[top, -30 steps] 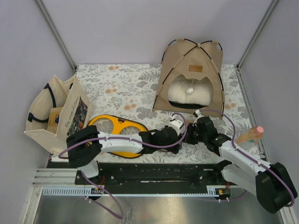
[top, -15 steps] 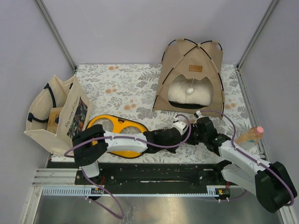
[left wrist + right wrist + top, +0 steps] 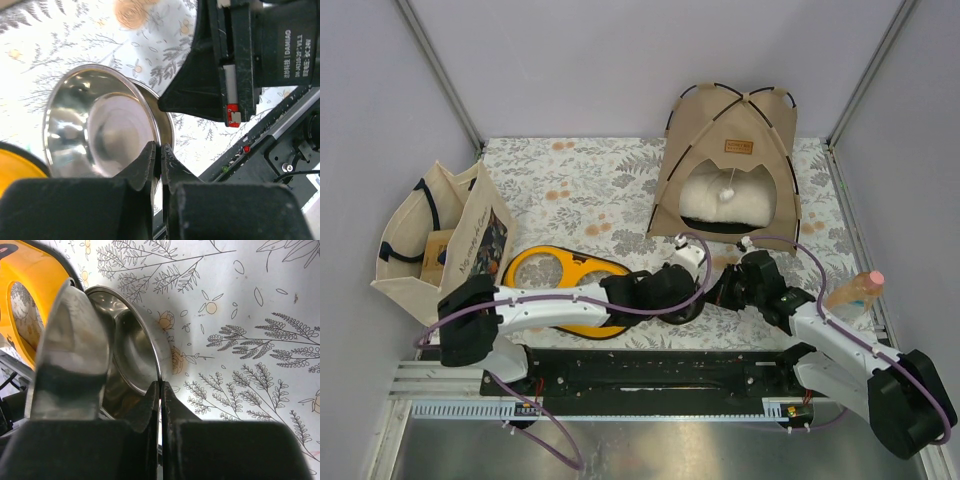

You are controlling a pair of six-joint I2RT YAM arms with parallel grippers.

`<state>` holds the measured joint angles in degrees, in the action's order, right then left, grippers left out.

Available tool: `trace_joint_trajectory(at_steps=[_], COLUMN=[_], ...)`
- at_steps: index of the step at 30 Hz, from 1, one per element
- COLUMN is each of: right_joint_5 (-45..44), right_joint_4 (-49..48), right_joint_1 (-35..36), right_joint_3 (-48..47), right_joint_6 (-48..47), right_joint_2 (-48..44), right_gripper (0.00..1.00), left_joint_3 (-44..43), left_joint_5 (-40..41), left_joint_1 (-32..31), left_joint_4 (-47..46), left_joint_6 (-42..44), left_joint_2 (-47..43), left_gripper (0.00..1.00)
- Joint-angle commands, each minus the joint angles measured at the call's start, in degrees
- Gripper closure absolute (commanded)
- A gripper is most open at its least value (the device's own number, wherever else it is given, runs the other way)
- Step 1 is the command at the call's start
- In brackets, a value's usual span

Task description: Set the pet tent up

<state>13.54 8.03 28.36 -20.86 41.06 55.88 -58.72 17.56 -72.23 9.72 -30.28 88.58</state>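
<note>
The tan pet tent [image 3: 730, 150] stands upright at the back right of the table, with its black poles arched, a brown label on the front and a white pompom [image 3: 728, 192] hanging in the opening. My left gripper [image 3: 161, 146] is shut on the rim of a steel bowl [image 3: 100, 125], and a second bowl rim [image 3: 170, 127] lies close behind it. My right gripper [image 3: 160, 384] is shut on a steel bowl's rim [image 3: 135, 350]. Both grippers [image 3: 705, 285] meet in front of the tent, apart from it.
A white fluffy cushion [image 3: 720, 205] lies inside the tent. A yellow two-hole bowl stand [image 3: 560, 270] lies left of the grippers. A cream tote bag [image 3: 440, 240] stands at the left edge. A bottle with a pink cap [image 3: 855, 290] stands at the right edge.
My left arm has swung to the left and its wrist has shifted slightly left and back. My right gripper has stayed almost still. The tent has not moved.
</note>
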Motion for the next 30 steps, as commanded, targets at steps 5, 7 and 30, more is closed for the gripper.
trace_joint_trajectory(at_steps=[5, 7, 30], right_joint_5=[-1.85, -1.59, 8.78], right_joint_4=[2.07, 1.99, -4.6], right_joint_1=[0.47, 0.47, 1.34], right_joint_3=[-1.99, -2.16, -13.06], right_joint_6=[-0.01, -0.01, 10.88], right_joint_2=[-2.97, -2.27, -6.23], right_gripper=[1.0, 1.0, 1.0], left_joint_3=[-0.52, -0.61, -4.12], left_joint_5=[12.4, 13.02, 40.79], left_joint_1=[-0.11, -0.11, 1.56], left_joint_4=[4.61, 5.31, 38.87], left_joint_6=[-1.09, -1.18, -14.18], left_joint_2=[-11.4, -13.77, -39.52], left_gripper=[1.0, 1.0, 1.0])
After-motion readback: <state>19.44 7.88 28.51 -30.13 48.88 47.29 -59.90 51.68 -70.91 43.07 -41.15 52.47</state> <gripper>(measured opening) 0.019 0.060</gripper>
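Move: The two steel bowls are already pinched by their rims, one in each hand, the left hand's drawn up above the right hand's. The middle of the yellow stand lies about 24 cm to the left of the left hand, 5 cm ahead and 10 cm lower; from the right hand it is some 33 cm left, 2 cm ahead and 3 cm lower. The tent's middle stands roughly 28 cm ahead of the right hand and 2 cm to its right. Both hands keep their rim pinches. The left carries its bowl clear of the other one, first mostly up, then sweeping left over the yellow stand, about 20 cm left and 15 cm up in all, swinging some 35 degrees counter-clockwise. The right holds its bowl nearly still for over half of this, then lifts it quickly about 12 cm, easing slightly left and rolling its left side up. ##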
